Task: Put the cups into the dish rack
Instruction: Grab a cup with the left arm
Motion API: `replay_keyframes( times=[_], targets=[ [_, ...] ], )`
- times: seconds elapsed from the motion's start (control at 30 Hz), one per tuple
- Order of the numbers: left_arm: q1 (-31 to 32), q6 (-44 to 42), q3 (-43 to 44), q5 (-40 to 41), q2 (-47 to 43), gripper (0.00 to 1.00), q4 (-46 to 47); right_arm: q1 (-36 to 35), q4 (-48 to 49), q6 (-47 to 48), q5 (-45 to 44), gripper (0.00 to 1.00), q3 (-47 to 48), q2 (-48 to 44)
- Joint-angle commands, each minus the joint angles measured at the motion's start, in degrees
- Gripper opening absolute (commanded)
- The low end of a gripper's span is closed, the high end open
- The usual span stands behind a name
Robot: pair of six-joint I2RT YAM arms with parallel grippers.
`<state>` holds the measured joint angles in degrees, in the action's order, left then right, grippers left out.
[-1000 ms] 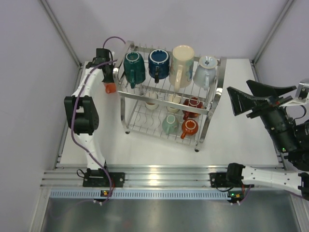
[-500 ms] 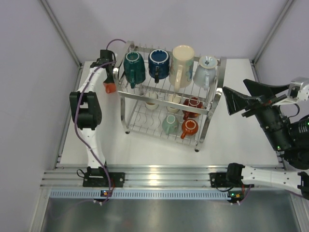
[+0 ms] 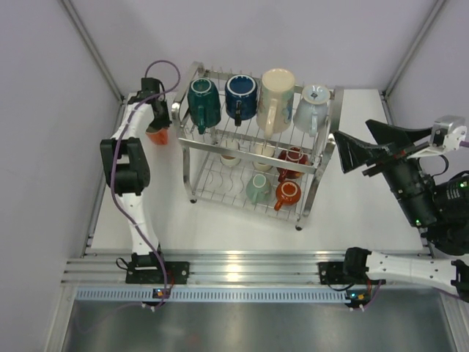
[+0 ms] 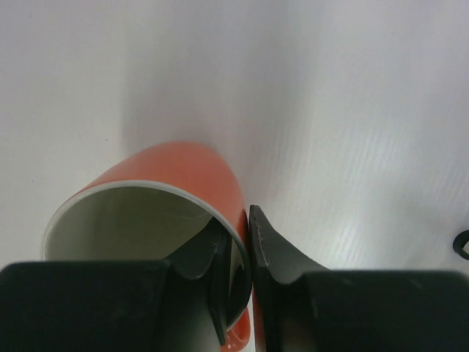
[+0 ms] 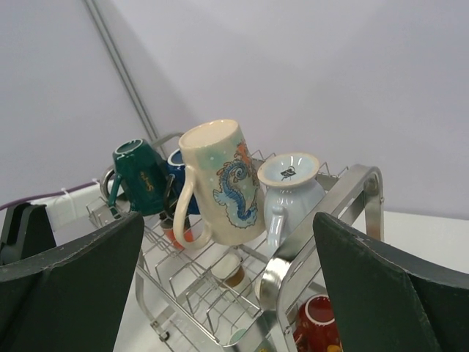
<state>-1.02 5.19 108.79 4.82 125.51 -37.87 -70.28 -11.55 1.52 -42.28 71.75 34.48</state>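
An orange cup point(image 3: 157, 136) with a pale inside point(image 4: 183, 165) is at the table's far left, just left of the dish rack point(image 3: 327, 157). My left gripper point(image 3: 156, 122) is shut on its rim, one finger inside and one outside the wall point(image 4: 238, 227). The rack's top tier holds teal point(image 3: 203, 103), navy point(image 3: 240, 95), cream printed point(image 3: 275, 99) and pale blue point(image 3: 311, 106) cups. Several smaller cups sit on the lower tier, among them mint point(image 3: 256, 189) and red point(image 3: 295, 160). My right gripper point(image 3: 366, 144) hangs open and empty, right of the rack point(image 5: 359, 198).
The side wall and a corner post point(image 3: 95, 51) stand close behind the left arm. A purple cable point(image 3: 163, 70) loops above the left wrist. In the right wrist view the printed mug point(image 5: 223, 176) and pale blue cup point(image 5: 293, 191) lie straight ahead.
My left gripper has closed on the orange cup's rim and shifted a little left, away from the rack. The right arm has edged slightly towards the rack, still open.
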Motion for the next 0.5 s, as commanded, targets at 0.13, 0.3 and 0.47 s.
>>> replay_keyframes(
  times=[0.13,0.3,0.47],
  targets=[
    [-7.5,11.7,-2.7,-3.9,-10.8,0.0,0.4,-0.6,-2.1,-1.2,1.1,0.99,4.2,4.9],
    [-9.0,14.1,-6.5,-2.3,-19.2,0.0,0.6,-0.6,-6.1,-6.0,4.3,0.99,7.1,8.2],
    [-10.1,19.1,-8.9,-4.4,-30.6,0.0,2.1,-0.6,-9.6,-10.4,9.6,0.99,10.3,11.3]
  ],
)
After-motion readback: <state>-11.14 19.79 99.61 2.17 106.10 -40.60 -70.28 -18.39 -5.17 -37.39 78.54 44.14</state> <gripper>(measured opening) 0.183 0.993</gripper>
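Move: The left fingers already hold the orange cup by its wall, its middle some 3 cm left of the hand, 1 cm back and 3 cm below. The dish rack is its destination: the rack's middle lies roughly 30 cm right and 10 cm back of that hand. The green mug on the upper tier is about 17 cm right, 12 cm back and 20 cm above. From the right hand, the orange cup is some 50 cm left, 36 cm ahead and 45 cm below. Keep the left gripper pinched on the orange cup's wall and sweep it left, away from the rack's side, then draw it back and up with quickening lift, about 10 cm up in all, turning it some 20 degrees counter-clockwise. Meanwhile carry the open, empty right gripper about 5.5 cm left, high up towards the rack's upper tier. ##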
